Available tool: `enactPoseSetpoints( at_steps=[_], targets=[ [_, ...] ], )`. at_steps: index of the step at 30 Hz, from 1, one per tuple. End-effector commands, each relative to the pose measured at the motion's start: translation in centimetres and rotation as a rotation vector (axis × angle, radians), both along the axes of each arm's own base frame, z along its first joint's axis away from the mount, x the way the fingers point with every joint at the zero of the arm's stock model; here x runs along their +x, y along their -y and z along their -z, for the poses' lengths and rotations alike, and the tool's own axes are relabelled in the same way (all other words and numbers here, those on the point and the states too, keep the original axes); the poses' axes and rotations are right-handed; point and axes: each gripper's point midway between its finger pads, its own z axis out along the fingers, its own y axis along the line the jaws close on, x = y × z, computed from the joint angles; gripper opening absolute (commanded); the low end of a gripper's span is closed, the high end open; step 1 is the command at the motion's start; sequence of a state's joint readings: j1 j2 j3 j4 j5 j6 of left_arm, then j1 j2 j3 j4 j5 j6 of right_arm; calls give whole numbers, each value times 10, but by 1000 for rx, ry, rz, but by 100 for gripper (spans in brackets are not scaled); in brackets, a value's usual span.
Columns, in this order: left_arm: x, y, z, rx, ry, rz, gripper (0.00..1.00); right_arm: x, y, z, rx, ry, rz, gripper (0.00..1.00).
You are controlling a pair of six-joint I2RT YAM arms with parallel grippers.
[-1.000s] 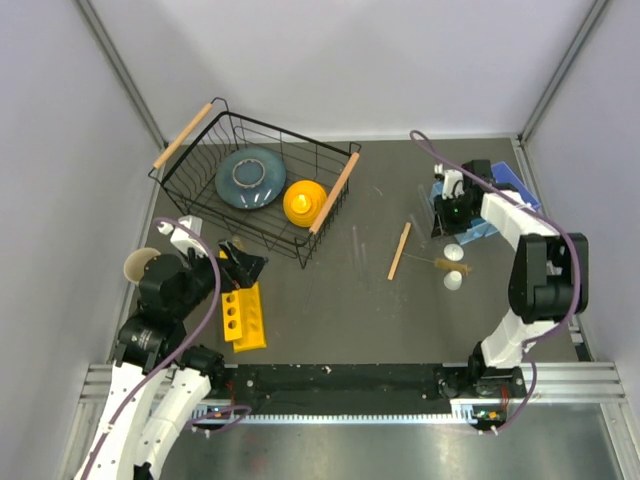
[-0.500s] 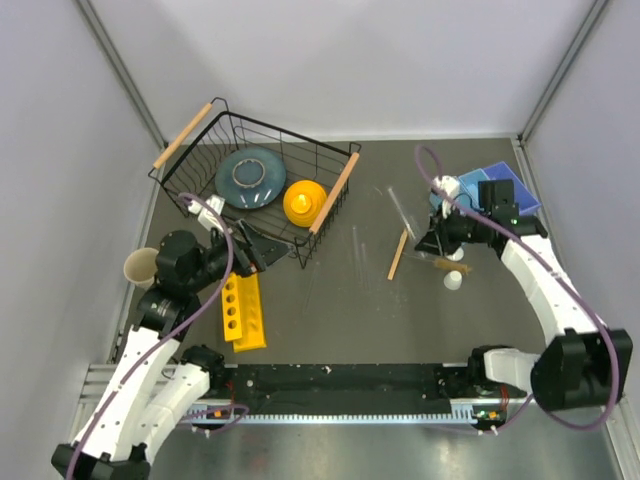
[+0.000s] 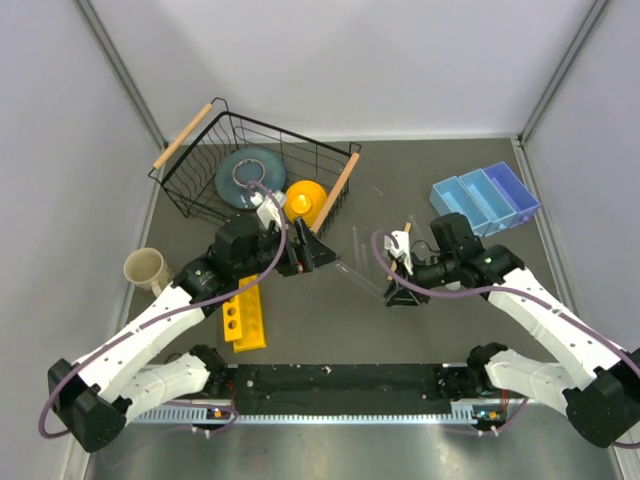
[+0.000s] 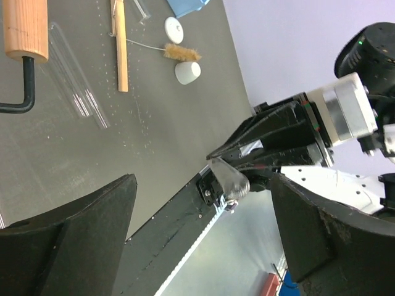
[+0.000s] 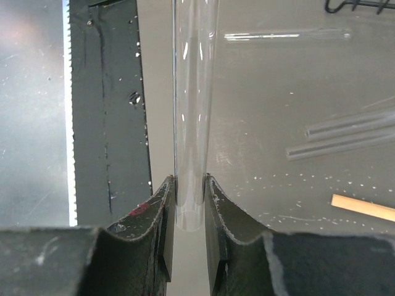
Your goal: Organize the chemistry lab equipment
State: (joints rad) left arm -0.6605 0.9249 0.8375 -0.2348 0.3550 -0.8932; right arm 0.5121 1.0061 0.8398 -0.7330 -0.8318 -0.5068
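Observation:
My right gripper is shut on a slim clear glass tube, gripping it near one end. From above, the tube slants from the right gripper towards my left gripper, which stands open at mid-table. In the left wrist view the tube's free end hangs just beyond the wide-open left gripper, not between its fingers. Farther off lie a pale wooden stick, a small brown brush and two white round pieces.
A black wire basket with a blue-grey plate and yellow dome sits back left. A yellow tube rack and a beige cup are at the left, a blue tray back right. More clear tubes lie mid-table.
Both arms have swung in to the middle. The right gripper carried the glass tube from the back right. The left gripper came from above the yellow rack, still open.

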Motion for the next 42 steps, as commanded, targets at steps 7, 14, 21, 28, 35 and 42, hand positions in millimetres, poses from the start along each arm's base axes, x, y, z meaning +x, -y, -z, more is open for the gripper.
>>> enactPoseSetpoints(
  at_steps=[7, 14, 21, 28, 35, 42],
  targets=[
    [3, 30, -16, -25, 19, 41, 79, -4, -19, -6, 10, 36, -112, 10],
    [-4, 37, -7, -30, -6, 75, 60, -4, -22, -3, 2, 26, -123, 10],
    [-9, 41, -2, -37, -20, 98, 45, 0, -24, 2, -11, 11, -118, 10],
    [-10, 36, 6, -5, -22, 85, 45, 2, -24, 1, -14, 13, -110, 10],
    [-9, 28, 17, 35, -20, 57, 48, 1, -25, 1, -12, 1, -107, 10],
    [-8, 28, 19, 61, -10, 52, 49, 3, -26, 2, -17, -12, -100, 10]
  ],
)
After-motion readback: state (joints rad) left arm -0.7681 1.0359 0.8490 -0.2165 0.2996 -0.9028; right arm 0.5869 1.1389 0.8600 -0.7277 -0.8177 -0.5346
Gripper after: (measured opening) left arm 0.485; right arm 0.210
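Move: My right hand still pinches a test tube, which slopes up and left towards my open left hand. From my left hand the tube's middle lies about 8 cm right, 2 cm back and 5 cm down, its free end nearer. From the left hand, a loose tube pair on the table lies roughly 13 cm ahead, 9 cm right and 24 cm below. From my right hand, the left fingers are some 13 cm left, 4 cm ahead and 9 cm up; the wooden stick is about 21 cm ahead, 6 cm right and 15 cm down. I bring my left hand about 3 cm right and nearly as far down, onto the free end of the tube, narrowing its wide-open fingers to about half so they stand either side of the tube's mouth without pinching yet. My right hand keeps its pinch and eases the tube some 2 cm down and a little left towards them. ##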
